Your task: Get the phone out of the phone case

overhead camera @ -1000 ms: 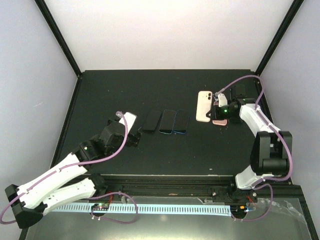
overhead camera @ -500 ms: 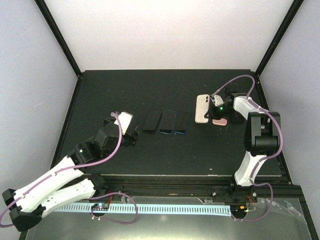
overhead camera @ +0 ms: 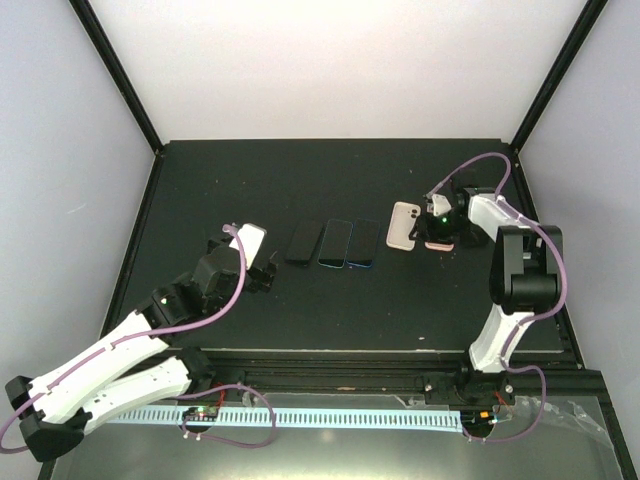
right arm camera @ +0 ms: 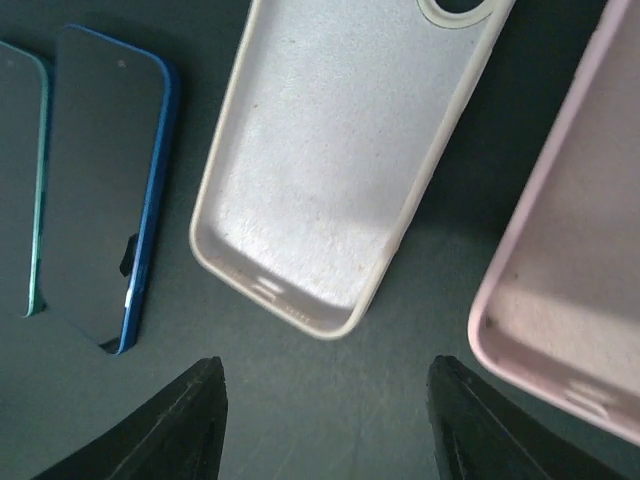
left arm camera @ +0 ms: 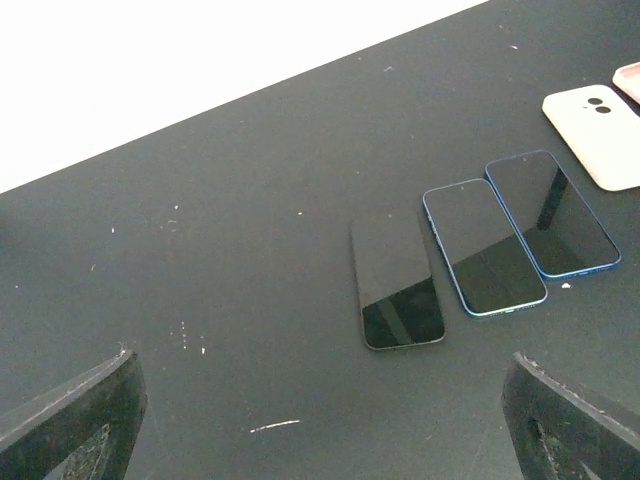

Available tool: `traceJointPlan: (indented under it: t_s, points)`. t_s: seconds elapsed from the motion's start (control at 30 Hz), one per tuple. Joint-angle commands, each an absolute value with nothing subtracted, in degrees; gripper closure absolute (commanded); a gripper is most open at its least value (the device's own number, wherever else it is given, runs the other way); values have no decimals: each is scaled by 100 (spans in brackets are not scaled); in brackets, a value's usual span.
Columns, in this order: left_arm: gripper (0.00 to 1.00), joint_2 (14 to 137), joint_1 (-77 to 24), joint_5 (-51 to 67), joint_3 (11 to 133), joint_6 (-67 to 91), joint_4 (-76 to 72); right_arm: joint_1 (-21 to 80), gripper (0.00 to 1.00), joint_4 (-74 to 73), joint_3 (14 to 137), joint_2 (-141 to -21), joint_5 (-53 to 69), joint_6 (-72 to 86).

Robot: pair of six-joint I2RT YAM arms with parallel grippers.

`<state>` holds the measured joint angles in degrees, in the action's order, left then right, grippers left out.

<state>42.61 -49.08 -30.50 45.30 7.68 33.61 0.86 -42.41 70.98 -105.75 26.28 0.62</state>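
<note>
An empty white phone case lies inside-up on the black table, with an empty pink case to its right. My right gripper hovers open just off the white case's near end, nothing between its fingers. From above, the right gripper sits between the white case and the pink case. A black phone, a teal phone and a blue phone lie in a row, bare. My left gripper is wide open over bare table, short of the black phone.
The white phone-shaped patch at my left gripper is part of the gripper itself. Black frame posts and white walls enclose the table. The right arm's purple cable loops above the cases.
My right gripper has opened and let go of the white case, which now lies flat, slightly nearer. The left arm shifted a little to the left.
</note>
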Motion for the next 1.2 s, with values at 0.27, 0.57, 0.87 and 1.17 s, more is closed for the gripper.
traceJointPlan:
  t_s: [0.27,0.57,0.87,1.17]
  points:
    - [1,4236,-4858,-3133,4543,841,3423,48,42,-4315,6418,-8066,2455,-595]
    - [1,4157,-4843,-3177,4516,864,3275,50,1,-3344,5936,-5479,2604,-165]
    - [1,4291,-4781,-3330,4537,1071,3337,49,0,-1426,4024,-3556,1418,1159]
    - [1,4236,-4782,-3495,4458,993,3301,52,0,-1712,4151,-3409,1126,967]
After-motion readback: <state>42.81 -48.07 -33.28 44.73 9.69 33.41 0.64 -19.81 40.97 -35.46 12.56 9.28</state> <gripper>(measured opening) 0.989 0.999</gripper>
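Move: The cream phone case, just laid down, has its middle about 7 cm ahead of the right hand, 4 cm to its left and some 5 cm below. On the same table level, the pink case lies about 7 cm ahead and 5 cm right of that hand, and the blue-edged phone 2 cm ahead and 15 cm left. From the left hand the cream case is roughly 24 cm ahead, 33 cm right and 25 cm below. Already clear of the cream case with its fingers half open, the right hand rises steeply away from both cases, about 26 cm up while drawing back some 10 cm. Its wrist tips up about 60 degrees until the fingers point nearly level, and they spread fully open partway up. Near the end it sinks 3 to 4 cm and shifts a few centimetres to the right, turning slightly clockwise. ##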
